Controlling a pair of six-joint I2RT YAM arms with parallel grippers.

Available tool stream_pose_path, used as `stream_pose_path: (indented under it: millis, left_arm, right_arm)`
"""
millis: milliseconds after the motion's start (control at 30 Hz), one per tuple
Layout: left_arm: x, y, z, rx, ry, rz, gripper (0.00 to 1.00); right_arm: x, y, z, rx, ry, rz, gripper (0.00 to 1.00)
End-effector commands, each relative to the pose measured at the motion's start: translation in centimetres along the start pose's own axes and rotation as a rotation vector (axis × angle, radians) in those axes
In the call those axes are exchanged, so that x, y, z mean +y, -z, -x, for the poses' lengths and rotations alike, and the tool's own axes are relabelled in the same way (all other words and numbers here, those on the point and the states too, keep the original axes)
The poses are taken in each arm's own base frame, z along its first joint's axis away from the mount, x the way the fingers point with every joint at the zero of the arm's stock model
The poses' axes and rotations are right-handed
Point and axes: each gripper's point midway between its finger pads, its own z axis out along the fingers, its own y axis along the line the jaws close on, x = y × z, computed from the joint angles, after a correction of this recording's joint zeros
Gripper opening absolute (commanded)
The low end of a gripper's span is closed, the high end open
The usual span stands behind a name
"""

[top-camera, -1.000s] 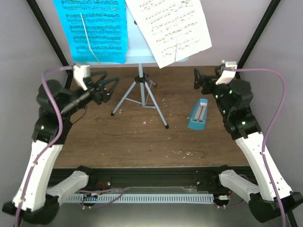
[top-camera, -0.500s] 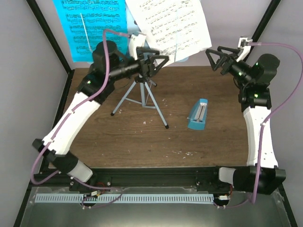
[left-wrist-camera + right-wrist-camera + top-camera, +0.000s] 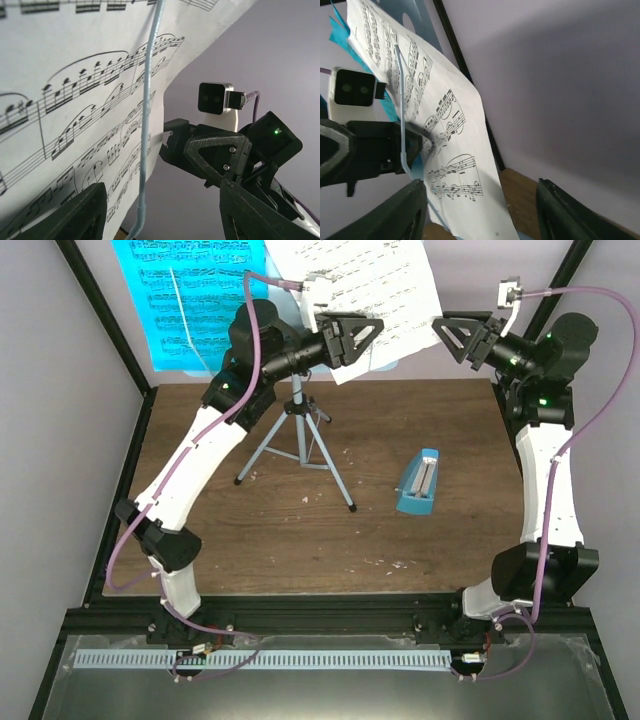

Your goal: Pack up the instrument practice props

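The pale blue music stand (image 3: pixel 297 426) stands on its tripod at the back of the table. It carries a cyan music sheet (image 3: pixel 195 300) and a white music sheet (image 3: pixel 385 285), each behind a thin wire retainer (image 3: pixel 146 115). The teal metronome (image 3: pixel 419 482) lies on the table to the right. My left gripper (image 3: pixel 362 340) is open at the white sheet's lower left, with the sheet's edge (image 3: pixel 75 100) and the wire between its fingers (image 3: pixel 75 217). My right gripper (image 3: pixel 452 335) is open just off the white sheet's (image 3: pixel 445 130) right edge, facing the left gripper (image 3: pixel 370 150).
Black frame posts (image 3: pixel 100 310) rise at both back corners, and purple walls close in the sides. The left arm's purple cable loops near the stand's top. The brown table (image 3: pixel 300 540) carries small white crumbs.
Both arms rose a little to the white sheet's lower edge, the left from the left, the right from the right. Both grippers' jaws narrowed somewhat.
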Motion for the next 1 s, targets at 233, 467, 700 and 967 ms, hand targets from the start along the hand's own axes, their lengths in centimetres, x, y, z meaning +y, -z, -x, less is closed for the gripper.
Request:
stream_pose_path:
  millis: [233, 467, 700, 967]
  left_arm:
    - [0.4, -0.9, 1.7, -0.082, -0.007, 0.034, 0.53]
    - [0.7, -1.7, 1.8, -0.086, 0.001, 0.032, 0.44]
    - [1.3, -2.1, 1.7, -0.087, -0.001, 0.047, 0.39]
    - [1.0, -2.5, 1.2, -0.081, -0.035, 0.008, 0.00]
  right_arm:
    - [2.3, -1.7, 0.6, 0.050, 0.037, 0.123, 0.47]
    - [2.3, -2.2, 0.3, 0.062, 0.034, 0.138, 0.31]
    - [2.0, -2.8, -0.1, 0.073, 0.026, 0.136, 0.24]
    - [1.6, -2.9, 0.3, 0.062, 0.033, 0.094, 0.03]
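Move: The left hand stands at the white sheet's holder wire, which lies about 2 cm ahead and 1 cm to the right, its middle some 3 cm higher. From that hand the blue sheet's middle is roughly 30 cm left, 4 cm ahead and 4 cm up. The right hand has the white sheet's right edge about 3 cm to its left and 1 cm ahead, level; the holder wire is some 11 cm left and 2 cm ahead of it, slightly higher. Both hands end in a pinch: the left fingers, part open at first, shut on the light-blue holder wire in front of the white sheet after easing about 2 cm forward, a little right and up. The right hand slides some 3 cm left towards the left hand, swinging a few degrees counter-clockwise, and closes its fingertips on the sheet's right edge. ##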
